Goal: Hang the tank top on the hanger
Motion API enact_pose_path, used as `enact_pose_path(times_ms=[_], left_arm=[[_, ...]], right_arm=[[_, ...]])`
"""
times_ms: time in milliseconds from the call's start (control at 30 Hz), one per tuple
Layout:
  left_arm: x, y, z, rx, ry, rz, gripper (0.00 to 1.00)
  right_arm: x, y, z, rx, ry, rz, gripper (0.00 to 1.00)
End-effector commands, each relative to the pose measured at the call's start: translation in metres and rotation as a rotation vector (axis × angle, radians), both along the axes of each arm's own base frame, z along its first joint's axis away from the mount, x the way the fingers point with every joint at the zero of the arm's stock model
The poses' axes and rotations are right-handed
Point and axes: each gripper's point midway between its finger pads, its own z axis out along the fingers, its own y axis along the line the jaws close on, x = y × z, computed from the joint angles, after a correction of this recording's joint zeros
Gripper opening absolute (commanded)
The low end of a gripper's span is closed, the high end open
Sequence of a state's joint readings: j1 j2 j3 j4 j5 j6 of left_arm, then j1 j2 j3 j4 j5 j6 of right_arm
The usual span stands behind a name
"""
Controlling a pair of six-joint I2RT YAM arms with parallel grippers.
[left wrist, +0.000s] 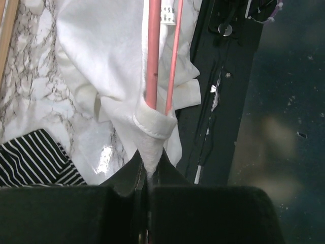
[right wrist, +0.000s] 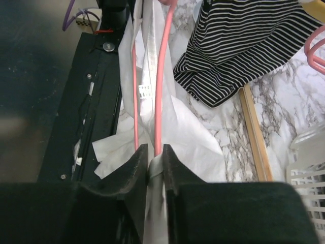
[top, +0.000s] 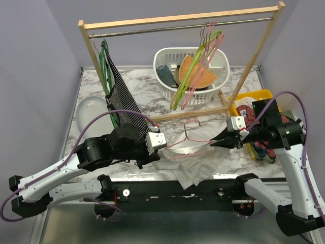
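The white tank top [top: 189, 163] lies crumpled on the marble near the table's front edge, draped over the thin pink hanger [top: 190, 138], whose hook points toward the rack. My left gripper [top: 152, 154] is shut on a bunched strap of the tank top [left wrist: 101, 56], just below the hanger's two pink wires [left wrist: 153, 61]. At the hanger's other end, my right gripper [top: 214, 144] is shut on white fabric of the tank top [right wrist: 183, 132]. The pink hanger wire [right wrist: 161, 76] ends right at its fingertips.
A wooden clothes rack [top: 177, 20] spans the back, with a striped garment [top: 122, 99] hanging at its left. A white basket [top: 167, 86] stands at the back, and more hangers hang from the rack's rod. A yellow bin [top: 254, 96] of clothes stands at the right. The black base rail [left wrist: 223, 76] runs along the near edge.
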State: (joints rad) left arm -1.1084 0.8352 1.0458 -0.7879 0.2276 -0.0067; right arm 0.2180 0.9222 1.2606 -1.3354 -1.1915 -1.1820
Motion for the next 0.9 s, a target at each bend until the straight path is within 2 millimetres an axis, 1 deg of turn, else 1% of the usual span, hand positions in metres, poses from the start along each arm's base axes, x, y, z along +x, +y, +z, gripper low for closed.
enact_pose_path(times_ms=[0,33,67,100,133,200,233,267,300,333,367,400,433,467,567,633,667,700,767,800,867], left_arm=[[0.001,0.019,-0.002,-0.001,0.093,0.158,0.00],[-0.001,0.020,-0.003,-0.003,0.108,0.170,0.00],[-0.003,0.022,-0.004,-0.001,0.126,0.179,0.00],[-0.005,0.024,-0.003,-0.005,0.145,0.193,0.00],[-0.006,0.027,-0.005,0.003,0.153,0.201,0.00],[-0.009,0.036,-0.010,0.034,0.167,0.217,0.00],[-0.008,0.039,-0.012,0.047,0.170,0.232,0.00],[-0.011,0.045,-0.015,0.067,0.178,0.238,0.00],[-0.012,0.048,-0.014,0.065,0.176,0.242,0.00],[-0.012,0.051,-0.014,0.069,0.177,0.248,0.00],[-0.014,0.056,-0.014,0.083,0.179,0.250,0.00],[-0.015,0.060,-0.012,0.080,0.172,0.255,0.00],[-0.015,0.063,-0.013,0.088,0.171,0.263,0.00],[-0.013,0.070,-0.014,0.102,0.165,0.286,0.00],[-0.011,0.076,-0.012,0.090,0.159,0.326,0.00],[-0.010,0.080,-0.010,0.067,0.155,0.351,0.00],[-0.004,0.081,-0.009,0.059,0.139,0.383,0.00],[0.000,0.084,-0.006,0.036,0.125,0.418,0.00],[0.007,0.085,-0.001,-0.004,0.106,0.456,0.00],[0.012,0.088,0.004,-0.028,0.084,0.490,0.00],[0.018,0.089,0.009,-0.065,0.071,0.530,0.00]], right_arm=[[-0.030,-0.003,0.002,-0.001,0.187,-0.001,0.56],[-0.029,-0.003,0.006,-0.003,0.176,-0.005,0.63],[-0.025,-0.003,0.009,-0.006,0.163,-0.020,0.68],[-0.019,-0.006,0.016,-0.025,0.166,-0.062,0.75],[-0.016,-0.007,0.020,-0.027,0.154,-0.085,0.79],[0.000,-0.012,0.031,-0.024,0.113,-0.163,0.85],[0.006,-0.015,0.038,-0.023,0.120,-0.220,0.87],[0.017,-0.021,0.046,-0.009,0.084,-0.274,0.88],[0.022,-0.024,0.049,-0.001,0.100,-0.320,0.89],[0.026,-0.027,0.052,0.009,0.089,-0.356,0.96],[0.038,-0.033,0.058,0.026,0.057,-0.407,0.97],[0.043,-0.036,0.057,0.033,0.076,-0.445,0.97],[0.048,-0.039,0.050,0.036,0.093,-0.471,0.98],[0.060,-0.045,0.052,0.052,0.066,-0.517,0.98],[0.076,-0.055,0.041,0.085,0.099,-0.599,0.99],[0.080,-0.058,0.037,0.110,0.126,-0.623,1.00],[0.086,-0.061,0.034,0.121,0.119,-0.641,1.00],[0.087,-0.063,0.025,0.121,0.140,-0.649,1.00],[0.093,-0.066,0.017,0.130,0.149,-0.670,1.00],[0.094,-0.067,0.006,0.127,0.174,-0.673,1.00],[0.097,-0.069,-0.001,0.129,0.178,-0.679,1.00]])
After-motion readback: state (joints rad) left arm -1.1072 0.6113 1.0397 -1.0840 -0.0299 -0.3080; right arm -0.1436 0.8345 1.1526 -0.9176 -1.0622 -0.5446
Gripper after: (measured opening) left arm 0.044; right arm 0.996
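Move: Roughly level with both hands, the hanger with the tank top on its ends spans the gap: its middle is about 10 cm right and 2 cm ahead of the left hand, and some 7 cm left and 1 cm back of the right. The striped garment's lower end hangs about 9 cm ahead, 6 cm left and 10 cm below the left hand. The yellow bin lies around 22 cm right, 10 cm ahead and 14 cm below the right hand. Leftward by about 8 cm, dipping slightly, the left hand draws its still-pinched tank-top shoulder and hanger end away from the right hand, turning some 20 degrees counter-clockwise. The right fingers open wide and let go of the other shoulder; that hand lifts about 5 cm, then swings forward and right while sinking to near its starting height, turning clockwise roughly 35 degrees. ##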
